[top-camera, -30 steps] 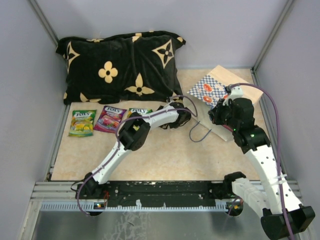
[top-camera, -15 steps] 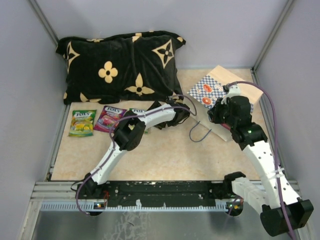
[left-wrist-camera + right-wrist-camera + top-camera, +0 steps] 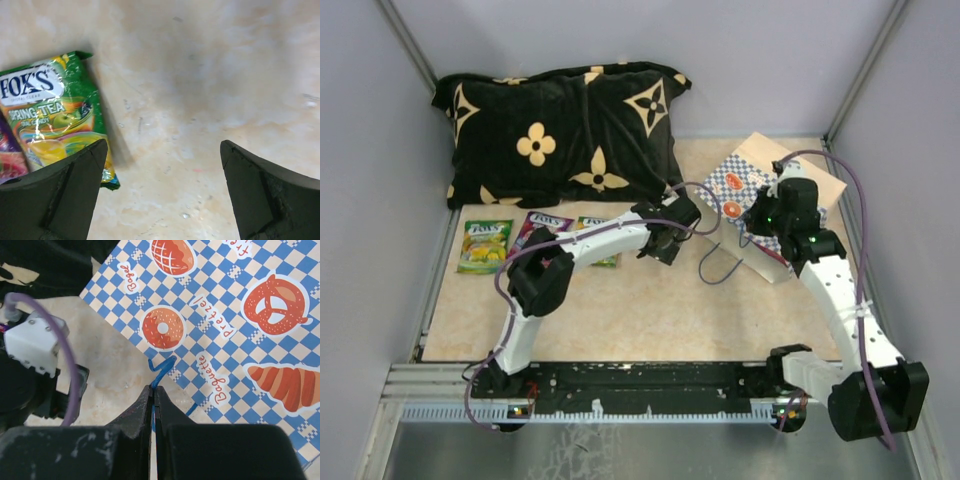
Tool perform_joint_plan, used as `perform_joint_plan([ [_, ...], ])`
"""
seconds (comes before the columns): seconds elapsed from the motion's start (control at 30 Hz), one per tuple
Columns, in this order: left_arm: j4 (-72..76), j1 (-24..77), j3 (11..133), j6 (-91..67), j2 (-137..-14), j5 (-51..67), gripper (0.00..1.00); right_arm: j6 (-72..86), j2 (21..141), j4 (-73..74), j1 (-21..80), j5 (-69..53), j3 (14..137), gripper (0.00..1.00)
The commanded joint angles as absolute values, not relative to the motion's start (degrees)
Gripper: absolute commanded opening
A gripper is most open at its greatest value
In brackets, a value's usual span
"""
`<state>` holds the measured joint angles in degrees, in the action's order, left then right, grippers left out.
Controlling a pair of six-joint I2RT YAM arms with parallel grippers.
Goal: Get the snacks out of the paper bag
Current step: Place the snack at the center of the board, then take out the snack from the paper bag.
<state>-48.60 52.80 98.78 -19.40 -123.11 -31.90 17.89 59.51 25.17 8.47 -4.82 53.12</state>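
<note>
Three snacks lie in a row at the left: a green packet [image 3: 485,245], a magenta one [image 3: 546,226] and another green one [image 3: 603,260], the last two partly under my left arm. My left gripper [image 3: 665,242] hangs open over bare table, between the snacks and the paper bag [image 3: 757,172]. In its wrist view the gripper [image 3: 163,145] has nothing between its fingers, and the green packet [image 3: 55,125] lies by the left finger. My right gripper [image 3: 154,389] is shut on the bag's blue cord handle [image 3: 162,367]. The checkered bag [image 3: 225,315] lies tilted.
A black cushion with tan flowers [image 3: 560,130] fills the back left. The bag's other cord handle [image 3: 720,265] loops on the table between the arms. Grey walls close in the sides and back; a metal rail [image 3: 620,378] runs along the near edge.
My left gripper has gone from shut to wide open, and its elbow has swung left. My right gripper, still shut on the cord, has shifted a little toward the back.
</note>
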Motion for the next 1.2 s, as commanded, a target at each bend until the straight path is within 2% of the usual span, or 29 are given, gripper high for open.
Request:
perform_joint_plan([
  [0.0,-36.1,53.4,95.8,-16.0,-114.9,-21.6,1.0,17.9,62.5,20.9,7.6,-5.1,57.8,0.0],
  [0.37,-16.4,54.4,84.4,-18.7,-104.7,-1.0,1.0,19.0,72.7,19.2,1.8,-7.3,66.3,0.0],
  [0.73,11.6,56.7,75.8,-30.3,-110.2,16.1,1.0,22.4,80.3,18.5,-7.9,-11.4,73.9,0.0],
  [0.93,22.5,57.0,82.1,-37.1,-121.1,18.2,1.0,23.4,80.2,17.1,-8.0,-13.8,73.1,0.0],
  [1.17,26.9,57.4,88.7,-43.8,-128.1,10.8,0.98,24.4,76.3,14.5,-8.0,-14.9,68.8,0.0],
])
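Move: The red snack, half hidden in the paper bag, lies about 25 cm right of the left hand, some 2 cm ahead and slightly lower. The green snack on the board is 13 cm to that hand's left and 5 cm ahead, the purple one 27 cm left and 3 cm ahead. From the right hand, already shut on the bag's blue handle, the red snack is roughly 4 cm right, 1 cm ahead and 17 cm below. Open left hand swings 24 cm right towards the red snack; right hand draws bag handle 10 cm forward. ##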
